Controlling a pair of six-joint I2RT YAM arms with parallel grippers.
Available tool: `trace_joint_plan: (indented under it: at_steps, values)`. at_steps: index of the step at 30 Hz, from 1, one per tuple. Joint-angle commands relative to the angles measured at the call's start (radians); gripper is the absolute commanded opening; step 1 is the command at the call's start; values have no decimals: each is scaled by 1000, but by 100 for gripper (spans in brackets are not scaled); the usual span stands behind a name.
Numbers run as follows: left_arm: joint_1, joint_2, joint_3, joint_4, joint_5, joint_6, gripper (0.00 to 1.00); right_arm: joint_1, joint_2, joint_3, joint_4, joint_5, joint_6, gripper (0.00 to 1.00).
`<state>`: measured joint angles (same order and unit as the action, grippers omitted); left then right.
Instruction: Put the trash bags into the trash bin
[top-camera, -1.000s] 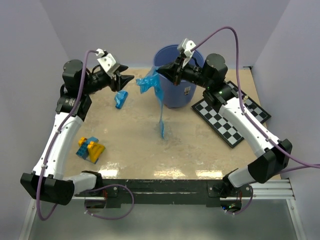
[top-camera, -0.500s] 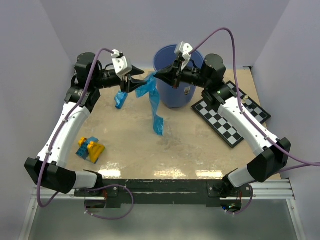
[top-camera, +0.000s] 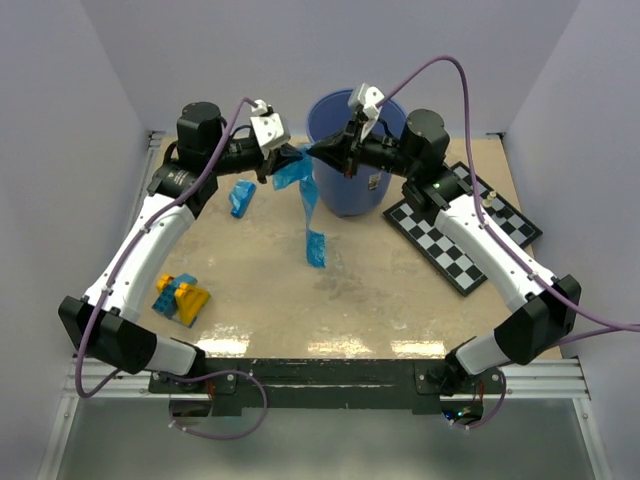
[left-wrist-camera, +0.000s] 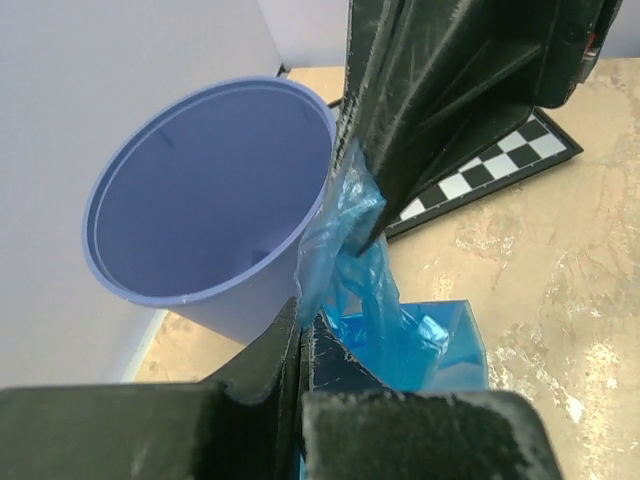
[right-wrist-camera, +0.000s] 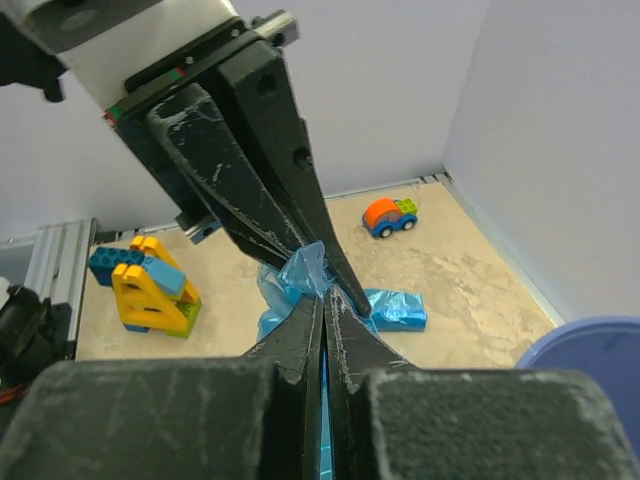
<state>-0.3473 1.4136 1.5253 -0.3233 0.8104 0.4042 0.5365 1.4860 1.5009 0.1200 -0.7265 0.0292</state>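
Observation:
A thin bright-blue trash bag (top-camera: 305, 195) hangs in the air just left of the trash bin (top-camera: 370, 190), its folded tail (top-camera: 316, 250) dangling over the table. Both grippers pinch its top, tip to tip. My left gripper (top-camera: 290, 158) is shut on it from the left, my right gripper (top-camera: 313, 152) from the right. In the left wrist view the film (left-wrist-camera: 365, 285) bunches at my left gripper (left-wrist-camera: 300, 312), with the bin's open mouth (left-wrist-camera: 200, 190) behind. The right wrist view shows my right gripper (right-wrist-camera: 325, 297) shut on the film (right-wrist-camera: 300, 272). A second, folded trash bag (top-camera: 241, 198) (right-wrist-camera: 395, 310) lies on the table.
Yellow and blue toy blocks (top-camera: 180, 298) (right-wrist-camera: 150, 285) sit at the front left. A small orange and blue toy car (right-wrist-camera: 390, 215) stands near the left wall. A black-and-white chessboard (top-camera: 470, 235) lies right of the bin. Grey walls enclose the table.
My left arm has swung right to the hanging bag and its gripper has shut on the bag's top. The right gripper has kept its grip, and the bag's tail has lifted slightly.

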Motion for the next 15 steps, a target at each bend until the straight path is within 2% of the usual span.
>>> trace_joint_plan:
  at_steps: [1, 2, 3, 4, 6, 8, 11, 15]
  values:
    - [-1, -4, 23, -43, -95, -54, 0, 3, -21, -22, 37, 180, 86, 6]
    - [-1, -11, 9, -36, -118, -85, 0, 3, -24, -30, 29, 249, 95, 23]
    - [-1, -22, -7, -17, -158, -119, 0, 3, -27, -28, 17, 300, 94, 34]
    - [-1, -33, -20, 2, -203, -163, 0, 3, -27, -27, -3, 327, 80, 39]
    - [1, -63, -46, 45, -305, -243, 0, 2, -33, -27, -19, 352, 48, 42]
    - [2, -80, -57, 69, -370, -313, 0, 3, -36, -27, -25, 311, 20, 42]
    - [2, -90, -57, 72, -350, -358, 0, 3, -32, -44, 3, 120, 31, 45]
    - [2, -99, -60, 86, -330, -375, 0, 19, -21, -71, 23, 35, 28, 46]
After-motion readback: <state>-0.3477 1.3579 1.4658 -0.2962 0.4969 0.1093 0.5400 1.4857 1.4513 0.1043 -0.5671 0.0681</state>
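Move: The held trash bag is pinched by its gathered top between both grippers, its middle hanging some 15 cm below the left hand and 2 cm back of it. The trash bin's middle is about 14 cm ahead of the left hand, 11 cm to its right and 22 cm lower; a blue roll lies about 12 cm ahead, 18 cm left, 37 cm down. From the right hand, the bag's middle is roughly 2 cm back, 2 cm left, 19 cm down. The bag's top stays pinched in the closed left fingers, drawn some 4 cm left and forward while that wrist turns about 20 degrees counter-clockwise. The right fingers open about halfway and let go of the bag, that hand first going forward about 4 cm and slightly right, then easing partly back, sinking throughout. ##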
